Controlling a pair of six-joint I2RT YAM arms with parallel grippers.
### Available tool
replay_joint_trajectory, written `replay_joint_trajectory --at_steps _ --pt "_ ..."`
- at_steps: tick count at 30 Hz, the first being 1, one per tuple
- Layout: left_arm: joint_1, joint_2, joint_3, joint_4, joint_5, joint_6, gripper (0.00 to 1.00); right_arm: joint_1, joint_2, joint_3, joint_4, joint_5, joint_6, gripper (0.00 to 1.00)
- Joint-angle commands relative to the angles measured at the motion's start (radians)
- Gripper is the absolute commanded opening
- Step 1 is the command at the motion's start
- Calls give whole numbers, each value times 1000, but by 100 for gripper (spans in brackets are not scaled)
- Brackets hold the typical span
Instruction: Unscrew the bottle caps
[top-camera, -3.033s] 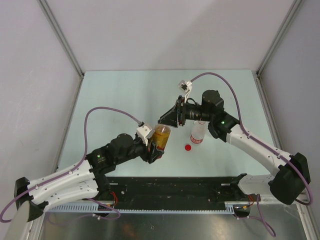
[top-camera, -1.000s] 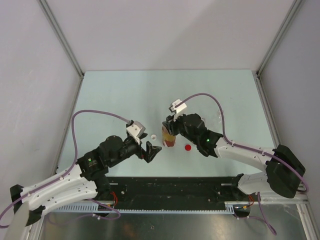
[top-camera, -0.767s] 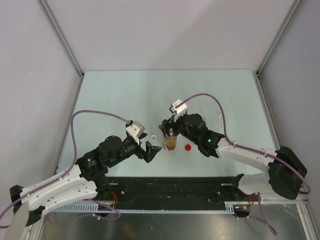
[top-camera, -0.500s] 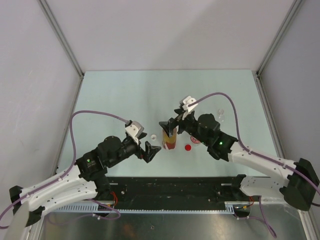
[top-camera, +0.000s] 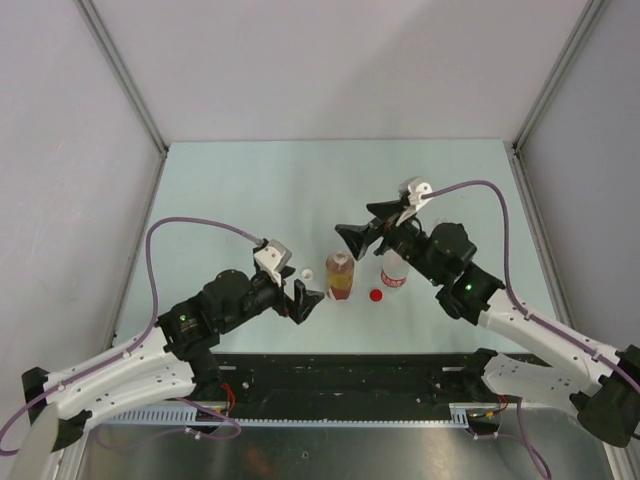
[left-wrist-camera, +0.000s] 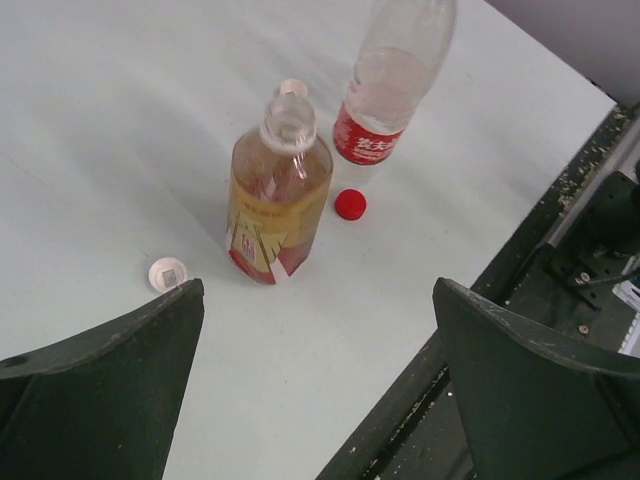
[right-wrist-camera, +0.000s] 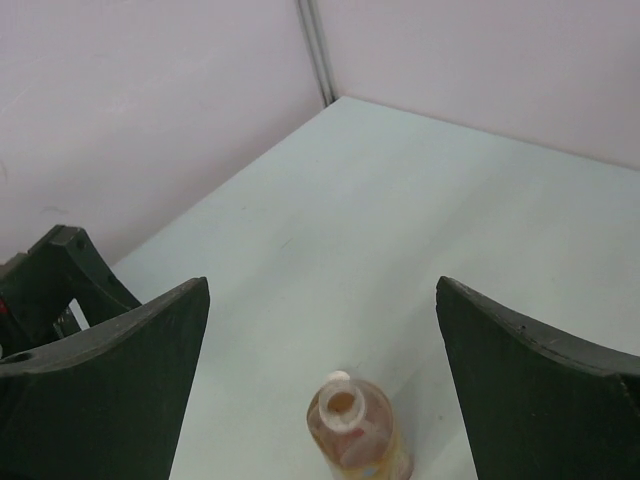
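Note:
The amber bottle (top-camera: 340, 277) stands upright on the table with its neck open (left-wrist-camera: 288, 120), between the two arms. Right of it stands the red-and-white-labelled bottle (top-camera: 393, 270), also without a cap (left-wrist-camera: 385, 110). A red cap (top-camera: 376, 295) lies between them at the front (left-wrist-camera: 350, 204). A white cap (top-camera: 307, 274) lies left of the amber bottle (left-wrist-camera: 167, 273). Another pale cap (left-wrist-camera: 293, 88) shows behind the amber bottle's neck. My left gripper (top-camera: 303, 300) is open, raised and just left of the amber bottle. My right gripper (top-camera: 368, 228) is open, raised behind the bottles. The plain clear bottle is hidden.
The dark rail (top-camera: 350, 375) runs along the table's front edge, to the right of the red cap in the left wrist view. Grey walls and a metal corner post (right-wrist-camera: 315, 50) close the table at the back. The right arm (top-camera: 470, 290) crosses the right half.
My right gripper opened, let go of the amber bottle, and drew back up and to the right. The bottle stays standing. The left arm has moved slightly.

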Motion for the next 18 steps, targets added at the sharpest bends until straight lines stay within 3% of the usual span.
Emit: replay_joint_trajectory --at_steps 1,7,13,18 --pt "44 22 11 -27 -61 -89 99 -94 -58 1 -31 -53 117 98" --pt "228 43 27 -144 -13 -159 99 -295 -155 10 -150 -102 179 97" --pt "444 76 19 -183 140 -199 99 -482 -220 55 -341 6 174 97" --pt "493 120 37 -194 160 -211 100 -709 -267 77 -481 6 195 97"
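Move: The open amber bottle stands about 10 cm ahead of the left hand and 8 cm to its right, its middle some 12 cm lower. From the right hand the amber bottle is roughly 2 cm back, 3 cm left and 24 cm down. The red-labelled bottle stands about 10 cm to the right hand's right and 1 cm ahead, and the clear bottle some 19 cm right and 5 cm ahead. The red cap lies 6 cm right and 3 cm back, on the table. Sweep the open right gripper about 19 cm to the right and a little forward, nearly level, high over the red-labelled bottle towards the clear one, turning it some 30 degrees clockwise. At the same time draw the open left gripper left, forward and down, away from the amber bottle, turning it counter-clockwise and tipping its fingers down. ##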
